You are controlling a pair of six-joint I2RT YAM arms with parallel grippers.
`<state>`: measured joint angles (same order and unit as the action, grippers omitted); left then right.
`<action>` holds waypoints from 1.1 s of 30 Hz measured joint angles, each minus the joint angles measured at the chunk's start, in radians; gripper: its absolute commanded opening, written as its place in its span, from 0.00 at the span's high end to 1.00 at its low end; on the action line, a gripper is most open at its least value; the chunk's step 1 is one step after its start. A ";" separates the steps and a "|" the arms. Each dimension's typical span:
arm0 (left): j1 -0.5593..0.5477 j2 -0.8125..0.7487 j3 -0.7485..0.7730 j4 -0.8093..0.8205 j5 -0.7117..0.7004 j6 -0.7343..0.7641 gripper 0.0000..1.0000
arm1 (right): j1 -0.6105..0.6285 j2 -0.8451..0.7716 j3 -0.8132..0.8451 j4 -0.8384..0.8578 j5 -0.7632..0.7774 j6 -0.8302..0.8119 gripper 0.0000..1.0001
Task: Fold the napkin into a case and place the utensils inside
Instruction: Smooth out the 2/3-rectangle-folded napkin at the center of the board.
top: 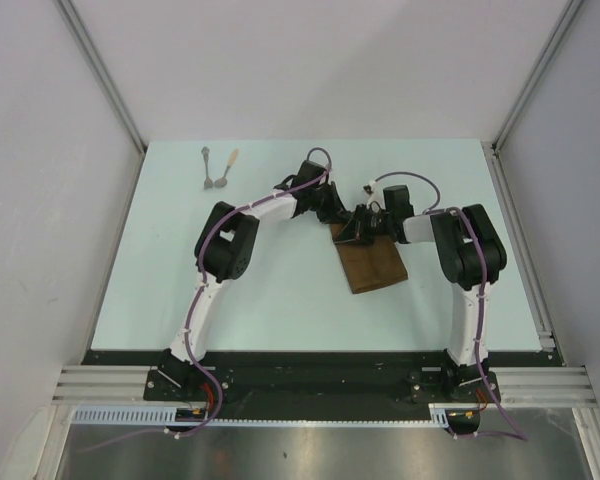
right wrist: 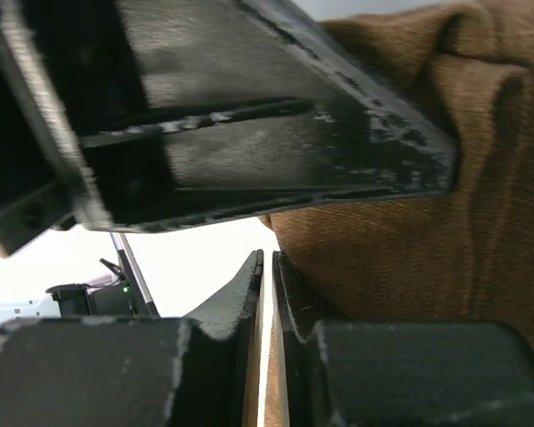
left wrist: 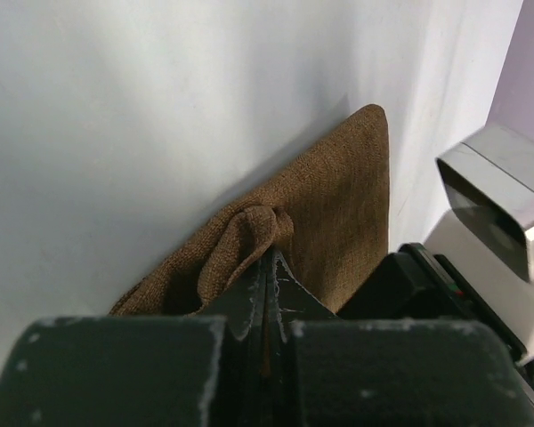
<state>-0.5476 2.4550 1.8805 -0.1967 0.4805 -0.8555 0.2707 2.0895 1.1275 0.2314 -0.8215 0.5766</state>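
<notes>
The brown napkin (top: 372, 262) lies folded into a small rectangle at the table's middle right. Both grippers meet at its far end. My left gripper (top: 346, 226) (left wrist: 269, 253) is shut, with a bunched fold of the napkin (left wrist: 338, 205) pinched at its tips. My right gripper (top: 376, 222) (right wrist: 267, 255) is closed to a thin slit at the napkin's (right wrist: 409, 258) left edge, and the cloth presses against its right finger. Two utensils lie far left at the back, one grey-handled (top: 208, 170) and one tan-handled (top: 228, 168), well apart from both grippers.
The pale table (top: 280, 300) is walled by grey panels, with a metal rail (top: 525, 250) along its right edge. The left gripper's black finger (right wrist: 249, 133) crosses the top of the right wrist view, very close. The right arm's body (left wrist: 494, 200) fills the right of the left wrist view.
</notes>
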 measured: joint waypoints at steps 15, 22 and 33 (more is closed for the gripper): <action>0.012 0.000 -0.089 0.182 0.084 -0.027 1.00 | -0.012 -0.111 -0.310 0.209 -0.050 0.060 0.89; 0.012 0.000 -0.092 0.188 0.085 -0.028 1.00 | -0.010 -0.212 -0.454 0.218 -0.052 0.061 0.90; 0.012 0.000 -0.092 0.188 0.085 -0.029 1.00 | -0.013 -0.316 -0.563 0.187 -0.035 0.023 0.90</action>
<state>-0.5358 2.4550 1.7885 -0.0090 0.5652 -0.8845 0.2577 1.7733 0.5644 0.4179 -0.8566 0.5995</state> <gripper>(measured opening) 0.005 0.104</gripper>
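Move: The right fingertips are over the left edge of the napkin. The napkin's near-left corner, where they go next, is about 15 cm back and 5 cm to their right, some 2 cm lower. From the right hand the napkin's middle lies some 2 cm back and 9 cm right, and the bunched fold under the left fingertips about 6 cm ahead and 4 cm right. From the left hand that fold is directly below, and the near-left corner about 21 cm back and 1 cm right. Press the nearly shut right fingertips down a good centimetre onto the napkin and sweep them about 13 cm back along its left edge, easing a few centimetres to the right, to just short of the near-left corner. Meanwhile keep the left fingertips, shut, on the fold at the far-left part as a hold-down, letting that gripper tip about 5 degrees flatter. ##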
